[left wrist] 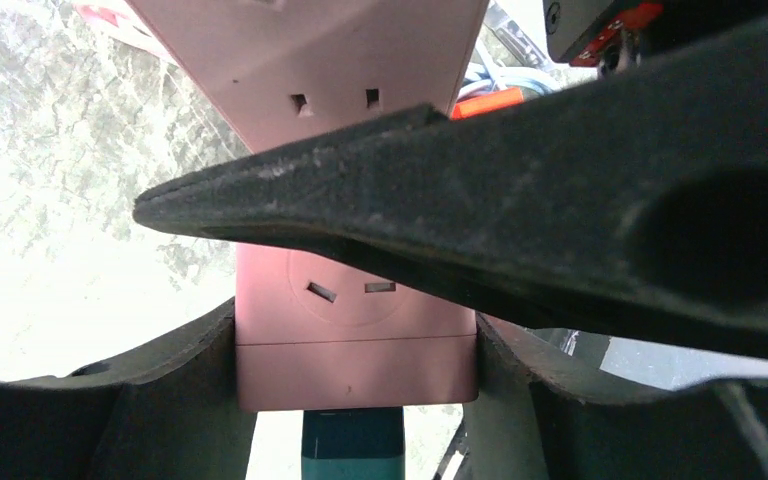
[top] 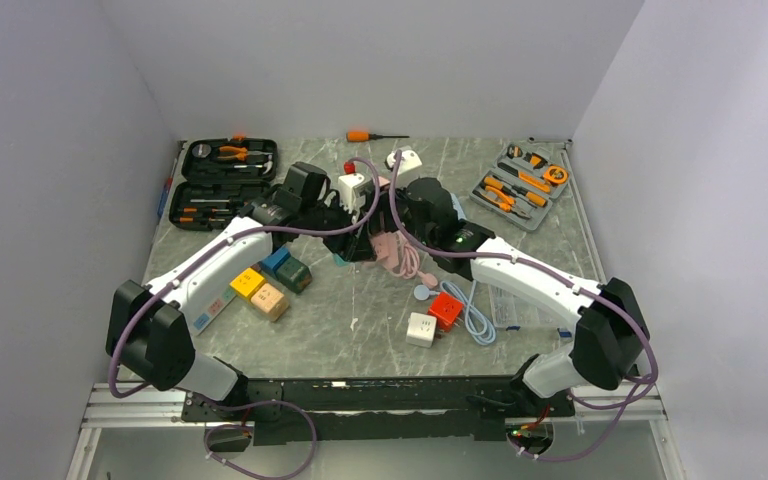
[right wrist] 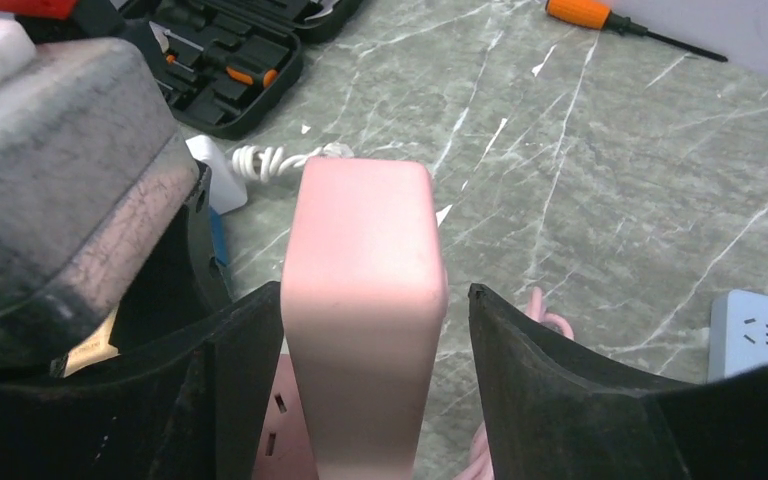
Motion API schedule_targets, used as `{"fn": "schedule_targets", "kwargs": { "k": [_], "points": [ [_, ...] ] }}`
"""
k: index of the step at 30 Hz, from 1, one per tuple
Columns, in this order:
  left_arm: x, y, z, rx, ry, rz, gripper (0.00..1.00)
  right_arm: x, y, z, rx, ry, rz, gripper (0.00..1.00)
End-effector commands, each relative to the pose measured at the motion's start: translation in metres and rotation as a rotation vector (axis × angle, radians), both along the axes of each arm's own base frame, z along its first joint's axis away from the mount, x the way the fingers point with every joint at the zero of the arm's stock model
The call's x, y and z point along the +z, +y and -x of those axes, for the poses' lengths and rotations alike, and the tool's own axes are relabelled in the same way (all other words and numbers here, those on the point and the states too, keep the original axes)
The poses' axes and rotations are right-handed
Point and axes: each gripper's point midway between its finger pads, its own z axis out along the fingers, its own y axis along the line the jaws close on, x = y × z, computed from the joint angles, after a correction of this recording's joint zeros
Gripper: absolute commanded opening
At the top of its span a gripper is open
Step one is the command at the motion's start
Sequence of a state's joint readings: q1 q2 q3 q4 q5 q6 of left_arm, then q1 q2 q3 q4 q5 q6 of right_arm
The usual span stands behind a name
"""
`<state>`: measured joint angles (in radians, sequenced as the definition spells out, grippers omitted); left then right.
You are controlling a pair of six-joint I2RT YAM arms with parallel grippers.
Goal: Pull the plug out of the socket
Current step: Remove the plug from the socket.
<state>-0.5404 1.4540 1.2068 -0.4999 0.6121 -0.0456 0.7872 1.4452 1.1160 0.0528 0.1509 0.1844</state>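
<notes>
A pink plug (left wrist: pixel 355 340) with slots on its face sits between the fingers of my left gripper (left wrist: pixel 355 375); both fingers press its sides, so it is shut on it. A smooth, rounded end of the pink power strip stands between the fingers of my right gripper (right wrist: pixel 375 340). A gap shows at both fingers, so this gripper is open. Both grippers meet over the middle of the table (top: pixel 370 240). One right finger (left wrist: pixel 520 200) crosses the left wrist view.
A coiled pink cable (top: pixel 405 262) lies under the grippers. A black tool case (top: pixel 225 170) is at the back left, a tool tray (top: pixel 520 185) at the back right and an orange screwdriver (top: pixel 370 135) at the back. Coloured blocks (top: pixel 270 285), red and white adapters (top: pixel 435 318) and a blue cable (top: pixel 475 315) lie nearer.
</notes>
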Motion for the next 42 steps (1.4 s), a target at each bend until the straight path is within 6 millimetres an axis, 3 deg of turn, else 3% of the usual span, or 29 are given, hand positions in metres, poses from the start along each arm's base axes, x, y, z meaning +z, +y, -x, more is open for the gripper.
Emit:
{"fn": "schedule_targets", "kwargs": {
  "k": [1,8,16,20,25,32,34,42],
  "points": [
    [0.053,-0.013,-0.003,-0.051,-0.097,0.130,0.00,0.016,0.007,0.000,-0.001,-0.033,-0.072,0.69],
    [0.064,-0.004,-0.009,-0.025,-0.115,0.139,0.00,-0.006,0.015,0.003,0.018,0.025,-0.090,0.61],
    [0.066,0.002,-0.015,0.000,-0.140,0.125,0.00,-0.002,0.017,0.000,0.011,0.026,-0.101,0.17],
    [0.062,0.005,-0.017,0.011,-0.144,0.107,0.00,0.001,0.012,-0.005,-0.020,0.009,-0.077,0.01],
    [0.064,0.008,-0.018,0.014,-0.165,0.086,0.00,-0.015,-0.006,-0.017,-0.100,-0.014,0.024,0.00],
    [0.069,0.017,-0.014,-0.030,-0.226,0.036,0.00,-0.068,-0.060,-0.048,-0.237,0.052,0.088,0.00],
    [0.069,0.020,-0.011,-0.036,-0.230,0.023,0.00,-0.074,-0.071,-0.052,-0.264,0.052,0.111,0.00],
    [0.084,0.029,-0.010,-0.052,-0.209,0.067,0.00,-0.099,-0.075,-0.063,-0.248,0.075,0.284,0.00]
  ]
}}
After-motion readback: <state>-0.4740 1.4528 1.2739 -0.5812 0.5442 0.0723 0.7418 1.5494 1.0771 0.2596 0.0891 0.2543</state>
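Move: The pink socket strip stands with its upper end between the right hand's open fingers, its middle about 3 cm back, 1 cm right and 4 cm below. The pink cube plug, already in the left fingers, is some 9 cm back, 2 cm left and 5 cm below the right hand. From the left hand the strip lies about 6 cm ahead and 3 cm right, the teal block 4 cm left and 2 cm back, and the green block some 14 cm left, 5 cm back and 17 cm down. The right fingers close on the upper end of the pink socket strip as that hand sinks about 1.5 cm, then keep their pinch while the hand goes forward some 2.5 cm and a little left. The left hand keeps its grip on the pink cube plug and draws it roughly 3 cm forward and as far left, tilting slightly, against the strip in the right hand. ##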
